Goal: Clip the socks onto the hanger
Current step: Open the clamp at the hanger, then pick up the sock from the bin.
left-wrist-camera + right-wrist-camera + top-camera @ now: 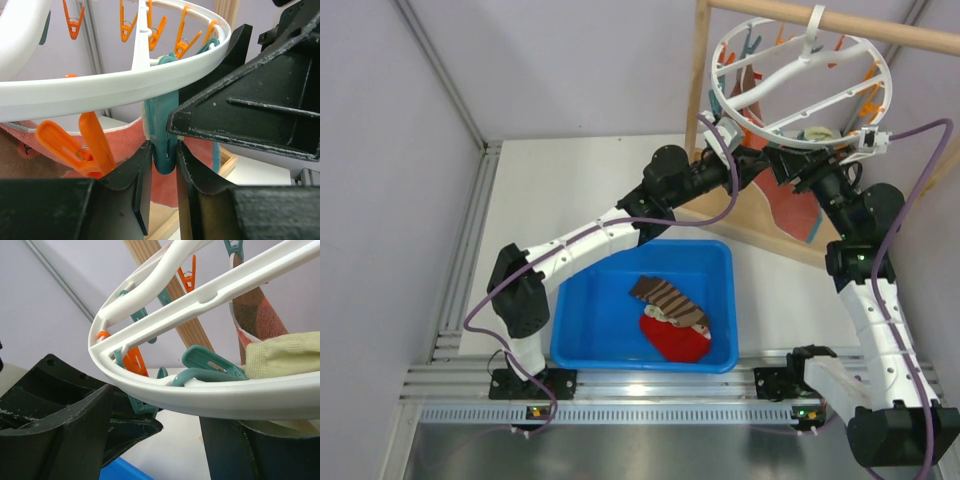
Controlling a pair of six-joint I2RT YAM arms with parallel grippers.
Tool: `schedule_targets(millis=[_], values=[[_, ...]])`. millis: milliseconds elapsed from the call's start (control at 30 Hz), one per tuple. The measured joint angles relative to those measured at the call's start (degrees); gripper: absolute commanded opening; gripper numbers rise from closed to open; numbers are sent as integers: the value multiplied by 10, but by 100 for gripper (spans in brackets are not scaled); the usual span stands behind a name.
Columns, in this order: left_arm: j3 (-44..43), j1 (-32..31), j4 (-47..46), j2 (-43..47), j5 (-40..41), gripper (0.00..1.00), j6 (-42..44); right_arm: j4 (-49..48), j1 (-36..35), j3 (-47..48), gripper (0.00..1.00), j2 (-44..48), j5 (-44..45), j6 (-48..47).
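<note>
The white ring hanger (800, 85) hangs by its hook from a wooden rod, with orange and teal pegs dangling from it. Under its near rim (115, 87), my left gripper (164, 150) is shut on a teal peg (162, 125), squeezing the peg's handle ends. One cream sock (285, 355) lies against the rim (250, 392) beside another teal peg (210, 362); whether that peg grips it I cannot tell. My right gripper (175, 435) stands open under the rim with a teal peg between its fingers. In the top view the sock (817, 132) shows above both grippers.
A blue bin (580, 310) on the table holds a brown striped sock (665, 297) and a red sock (675, 340). A salmon-red cloth (795, 210) hangs behind the arms. The wooden frame post (698, 70) stands left of the hanger. An orange peg (75, 150) hangs beside my left fingers.
</note>
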State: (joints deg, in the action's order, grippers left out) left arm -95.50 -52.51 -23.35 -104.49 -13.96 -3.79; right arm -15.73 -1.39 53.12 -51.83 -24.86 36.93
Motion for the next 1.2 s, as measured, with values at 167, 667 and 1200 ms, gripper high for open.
schedule_targets(millis=[167,667,1200], values=[[0,0,0,0,-7,0,-4,-23,0,-2,56,-7,13,34],[0,5,7,4,-28,42,-9,-36,-1,-2,0,-12,-3,63],[169,66,269,261,-141,56,64,-31,-1,-1,0,-14,0,52]])
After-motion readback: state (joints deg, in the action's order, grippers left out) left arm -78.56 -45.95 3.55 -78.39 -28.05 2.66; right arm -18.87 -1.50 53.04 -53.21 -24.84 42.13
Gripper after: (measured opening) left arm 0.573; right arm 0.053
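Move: The teal clamp on the hanger's rim is already pinched between the left fingertips, its middle roughly 1 cm above them. From the right hand, open around it, the clamp is about 1 cm ahead, 1 cm left and 1 cm up. Counted from the right hand, the second clamp is some 1 cm ahead, 4 cm right and 2 cm up; the cream sock 3 cm ahead, 6 cm right, 2 cm up; and an orange clip 4 cm ahead, 3 cm left. The right fingers shut almost fully on the teal clamp just under the rim, the hand itself barely shifting (about 1 cm up, a slight roll), and keep their pinch. The left hand waits on the clamp until the right has closed, then opens and lets go, pulling away about 12 cm left and 7 cm back, sinking a little, while its fingertips dip some 15 degrees. ##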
